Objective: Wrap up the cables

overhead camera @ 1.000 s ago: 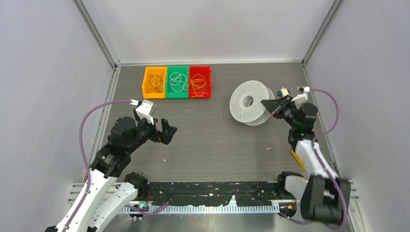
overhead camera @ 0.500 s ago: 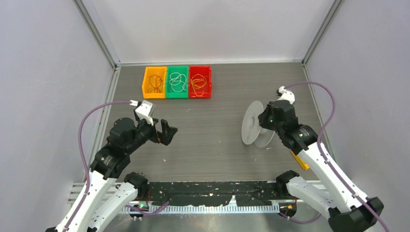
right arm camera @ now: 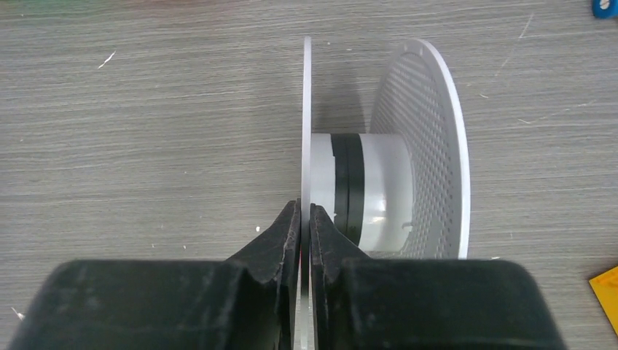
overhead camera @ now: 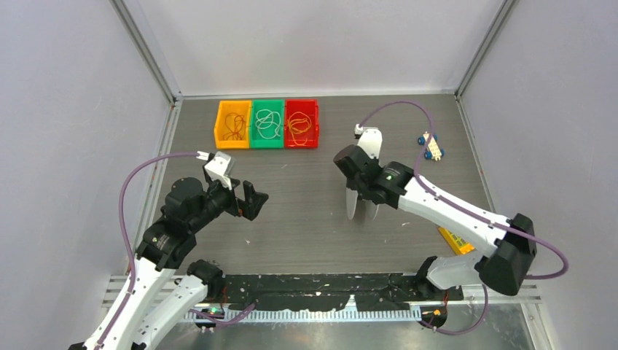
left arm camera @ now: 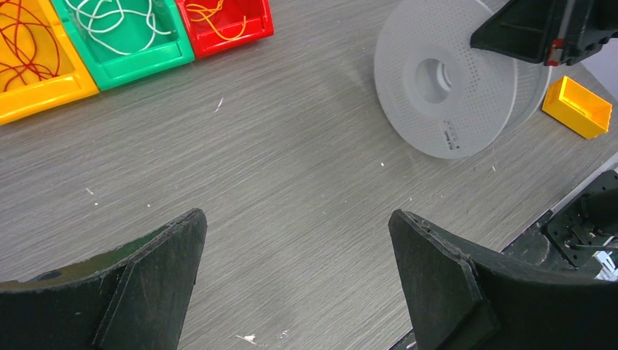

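The cable, a thin yellow-orange wire [overhead camera: 299, 125], lies loosely curled in the red bin [overhead camera: 315, 122] at the back; the left wrist view shows the wire [left arm camera: 211, 13] too. My right gripper [overhead camera: 361, 194] is shut on one flange of a white plastic spool [overhead camera: 353, 205], which stands on edge near the table's middle. In the right wrist view the fingertips [right arm camera: 306, 208] pinch the thin flange [right arm camera: 307, 109], with the hub [right arm camera: 372, 189] to the right. My left gripper [overhead camera: 244, 200] hovers open at the left, holding nothing [left arm camera: 296, 219], well apart from the spool [left arm camera: 444, 80].
A yellow bin [overhead camera: 221, 124] with dark-red wires and a green bin [overhead camera: 267, 142] with white wires stand beside the red one. A small blue-wheeled part [overhead camera: 431, 146] lies at the back right. A yellow block [overhead camera: 453, 239] sits at the right front. Black tape [overhead camera: 321, 281] lines the near edge.
My right arm has swung left and carried the spool a short way toward the front, turning it edge-on. The left arm has not moved.
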`<state>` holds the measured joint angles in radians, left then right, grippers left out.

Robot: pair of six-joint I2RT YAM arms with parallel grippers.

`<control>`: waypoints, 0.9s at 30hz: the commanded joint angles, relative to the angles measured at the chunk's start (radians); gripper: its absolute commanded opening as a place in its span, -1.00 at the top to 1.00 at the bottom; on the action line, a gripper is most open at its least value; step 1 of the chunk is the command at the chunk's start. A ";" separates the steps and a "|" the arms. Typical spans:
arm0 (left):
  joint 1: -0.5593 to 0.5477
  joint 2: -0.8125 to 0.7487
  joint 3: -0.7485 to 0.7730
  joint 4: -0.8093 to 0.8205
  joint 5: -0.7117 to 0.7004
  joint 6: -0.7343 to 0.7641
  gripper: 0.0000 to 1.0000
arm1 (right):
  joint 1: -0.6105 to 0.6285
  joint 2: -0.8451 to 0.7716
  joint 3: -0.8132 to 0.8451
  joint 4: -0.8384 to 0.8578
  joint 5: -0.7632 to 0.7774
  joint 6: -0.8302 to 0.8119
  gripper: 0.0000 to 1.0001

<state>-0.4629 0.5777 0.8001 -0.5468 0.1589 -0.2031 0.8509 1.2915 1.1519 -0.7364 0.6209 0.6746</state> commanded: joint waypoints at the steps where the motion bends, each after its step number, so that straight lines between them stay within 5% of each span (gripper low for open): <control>1: -0.002 -0.007 0.017 0.029 0.017 0.008 -0.99 | 0.038 0.049 0.097 0.022 0.108 0.049 0.65; 27: -0.012 0.094 0.075 -0.020 -0.034 0.014 -0.98 | 0.050 -0.172 0.060 0.063 0.045 -0.115 0.05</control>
<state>-0.4675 0.5972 0.8001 -0.5468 0.1574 -0.2012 0.8967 1.1980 1.2148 -0.6514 0.6403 0.6212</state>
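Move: The right fingers grip the top of the standing white spool's left flange; the spool's middle is about 7 cm below that hand, 3 cm ahead and 3 cm to its right. The red tray sits about 22 cm ahead of the hand and 13 cm left; the toy car some 17 cm ahead and 23 cm right, both roughly 15 cm lower. From the left hand the spool is about 8 cm ahead, 26 cm right and 14 cm below. The right fingers let go of the spool's left flange, opening from nearly shut to about half while the hand first slides some 2 cm to the left. It then rises about 6.5 cm, straight up away from the spool, speeding up as it goes, and the fingertips tilt up by around 10 degrees. ##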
